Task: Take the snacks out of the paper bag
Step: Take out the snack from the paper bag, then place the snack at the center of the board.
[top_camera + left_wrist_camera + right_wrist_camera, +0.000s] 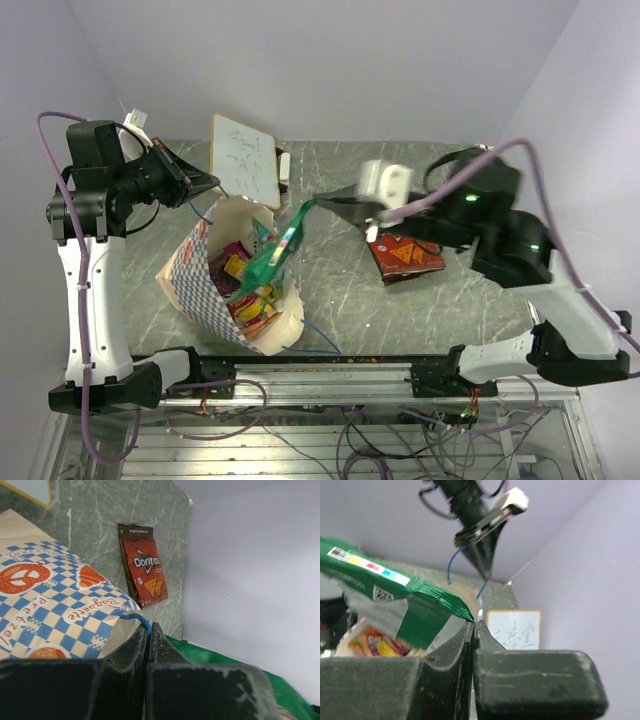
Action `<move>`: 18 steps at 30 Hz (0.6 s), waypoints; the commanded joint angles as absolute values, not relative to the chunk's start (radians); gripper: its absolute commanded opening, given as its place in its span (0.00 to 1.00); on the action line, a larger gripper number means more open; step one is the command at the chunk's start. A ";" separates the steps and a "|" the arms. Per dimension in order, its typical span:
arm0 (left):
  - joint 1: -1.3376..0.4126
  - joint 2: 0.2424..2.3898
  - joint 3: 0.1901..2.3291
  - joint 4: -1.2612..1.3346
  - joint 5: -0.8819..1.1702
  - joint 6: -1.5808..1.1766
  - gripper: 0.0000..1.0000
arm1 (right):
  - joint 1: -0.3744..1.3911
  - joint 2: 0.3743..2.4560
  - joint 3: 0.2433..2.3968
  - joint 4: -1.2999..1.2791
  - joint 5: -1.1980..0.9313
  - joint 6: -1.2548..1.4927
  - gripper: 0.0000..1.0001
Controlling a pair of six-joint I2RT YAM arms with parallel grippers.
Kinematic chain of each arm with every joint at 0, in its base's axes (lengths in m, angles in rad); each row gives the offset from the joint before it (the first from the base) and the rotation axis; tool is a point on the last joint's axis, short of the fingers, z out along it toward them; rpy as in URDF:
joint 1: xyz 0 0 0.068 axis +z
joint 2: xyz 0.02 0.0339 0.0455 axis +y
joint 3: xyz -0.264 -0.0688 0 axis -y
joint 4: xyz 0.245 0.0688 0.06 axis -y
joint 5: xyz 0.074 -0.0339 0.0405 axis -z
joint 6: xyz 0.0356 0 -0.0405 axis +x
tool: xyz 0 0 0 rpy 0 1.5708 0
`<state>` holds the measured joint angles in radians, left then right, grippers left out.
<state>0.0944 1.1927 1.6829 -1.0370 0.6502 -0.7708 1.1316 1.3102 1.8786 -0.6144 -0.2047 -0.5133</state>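
The checkered paper bag [205, 290] lies open on the table's left half, with several snacks [245, 285] in its mouth. My left gripper [210, 183] is shut on the bag's blue cord handle [134, 616] and holds it up at the far rim. My right gripper [318, 200] is shut on the corner of a green snack packet [272, 252], which hangs in the air over the bag's mouth. The packet also shows in the right wrist view [395, 595]. An orange-red Doritos packet [403, 256] lies flat on the table right of the bag.
A white board with scribbles [244, 158] leans at the back, just behind the bag. Grey walls close in behind and at the right. The arms' rail runs along the near edge.
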 commanded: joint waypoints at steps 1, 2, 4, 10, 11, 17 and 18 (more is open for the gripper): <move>0.092 1.171 1.675 -0.985 0.606 -0.789 0.07 | 1.133 1.256 1.981 -0.641 -0.082 -0.444 0.00; 0.092 1.170 1.676 -0.985 0.602 -0.789 0.07 | 1.132 1.256 2.003 -0.672 -0.053 -0.460 0.00; 0.093 1.170 1.677 -0.983 0.600 -0.791 0.07 | 1.131 1.264 2.044 -0.711 0.027 -0.493 0.00; 0.093 1.172 1.693 -0.991 0.601 -0.794 0.07 | 1.122 1.257 1.970 -0.701 0.335 -0.664 0.00; 0.093 1.168 1.693 -0.990 0.603 -0.796 0.07 | 1.105 1.249 1.928 -0.674 0.357 -0.697 0.00; 0.093 1.151 1.674 -0.999 0.618 -0.801 0.07 | 0.662 1.251 1.734 -0.555 0.005 -0.728 0.00; 0.093 1.149 1.673 -1.003 0.619 -0.801 0.07 | 0.616 1.257 1.690 -0.529 -0.045 -0.737 0.00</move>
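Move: From the right hand, already pinching the green snack, the Doritos bag lies on the table about 22 cm ahead, 23 cm to the right and 49 cm below. The paper bag's middle is roughly 6 cm ahead, 18 cm left and 33 cm down; the whiteboard is some 42 cm ahead, 24 cm left and 45 cm down. From the left hand, the Doritos bag is about 9 cm ahead, 47 cm right and 39 cm below. The right hand arcs right-up, then about 14 cm forward-down towards the Doritos, yawing clockwise, green snack still pinched. ##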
